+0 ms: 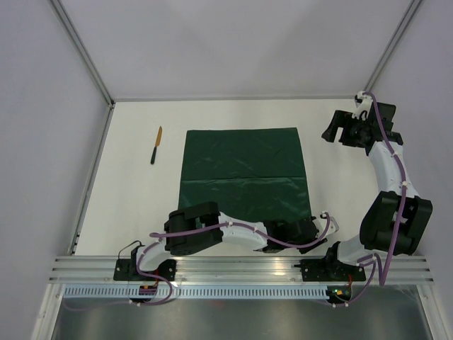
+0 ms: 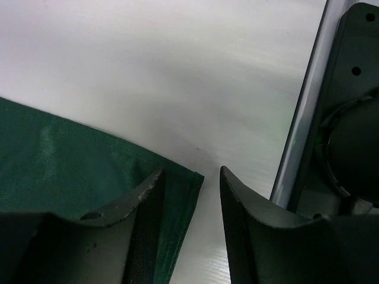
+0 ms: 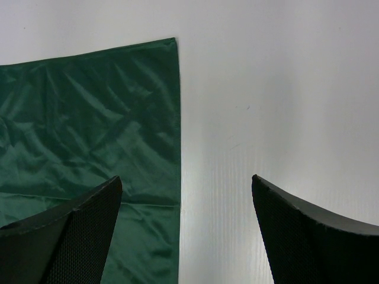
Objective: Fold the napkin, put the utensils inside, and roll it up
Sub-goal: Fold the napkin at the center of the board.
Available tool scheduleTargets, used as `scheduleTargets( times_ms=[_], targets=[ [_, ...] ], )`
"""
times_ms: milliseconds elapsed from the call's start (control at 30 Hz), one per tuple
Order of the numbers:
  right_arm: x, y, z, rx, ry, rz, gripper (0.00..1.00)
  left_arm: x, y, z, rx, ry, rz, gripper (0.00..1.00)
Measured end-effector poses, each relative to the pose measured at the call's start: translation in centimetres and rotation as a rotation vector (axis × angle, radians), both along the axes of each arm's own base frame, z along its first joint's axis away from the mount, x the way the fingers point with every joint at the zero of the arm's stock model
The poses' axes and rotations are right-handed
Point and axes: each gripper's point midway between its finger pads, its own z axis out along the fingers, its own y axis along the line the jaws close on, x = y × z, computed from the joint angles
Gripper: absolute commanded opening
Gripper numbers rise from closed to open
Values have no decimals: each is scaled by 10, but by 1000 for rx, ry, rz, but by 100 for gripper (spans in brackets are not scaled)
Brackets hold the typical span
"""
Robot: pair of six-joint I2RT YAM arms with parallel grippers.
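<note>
The dark green napkin (image 1: 244,173) lies flat in the middle of the table, with a faint crease across it. One thin orange-yellow and dark utensil (image 1: 156,144) lies to its left, apart from it. My left gripper (image 1: 308,224) is open and low at the napkin's near right corner. In the left wrist view (image 2: 190,177) one finger is over the cloth (image 2: 71,165) and the other over bare table. My right gripper (image 1: 331,132) is open and empty, raised beyond the napkin's far right corner. Its wrist view (image 3: 186,183) shows the napkin's right edge (image 3: 89,118).
The white table (image 1: 354,184) is walled at the back and on both sides. A metal rail (image 1: 241,265) runs along the near edge. The right arm's base (image 2: 349,148) stands close to the right of my left gripper.
</note>
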Motion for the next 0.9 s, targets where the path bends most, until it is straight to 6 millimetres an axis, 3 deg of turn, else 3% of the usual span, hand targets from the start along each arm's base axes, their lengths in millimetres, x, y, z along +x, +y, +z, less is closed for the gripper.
scheduleTargets(
  times_ms=[367, 733, 900],
  targets=[
    [-1, 0, -1, -1, 3, 2, 95, 2, -1, -4, 3, -6, 6, 31],
    [-1, 1, -1, 2, 3, 5, 94, 4, -3, -4, -5, -11, 13, 3],
    [-1, 1, -1, 2, 4, 5, 94, 5, -3, -4, -7, -11, 15, 2]
  ],
)
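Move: The napkin's near right corner lies practically between the left fingertips, about 1 cm below them. From the left hand, the right end of the napkin's crease is about 24 cm ahead, level sideways, and the metal rail about 6 cm back, also level sideways. From the idle right hand that corner lies some 31 cm back, 12 cm to the left and 17 cm below. Left hand stays almost in place, settling about half a centimetre, and closes its half-open fingers, pinching the napkin's corner. ##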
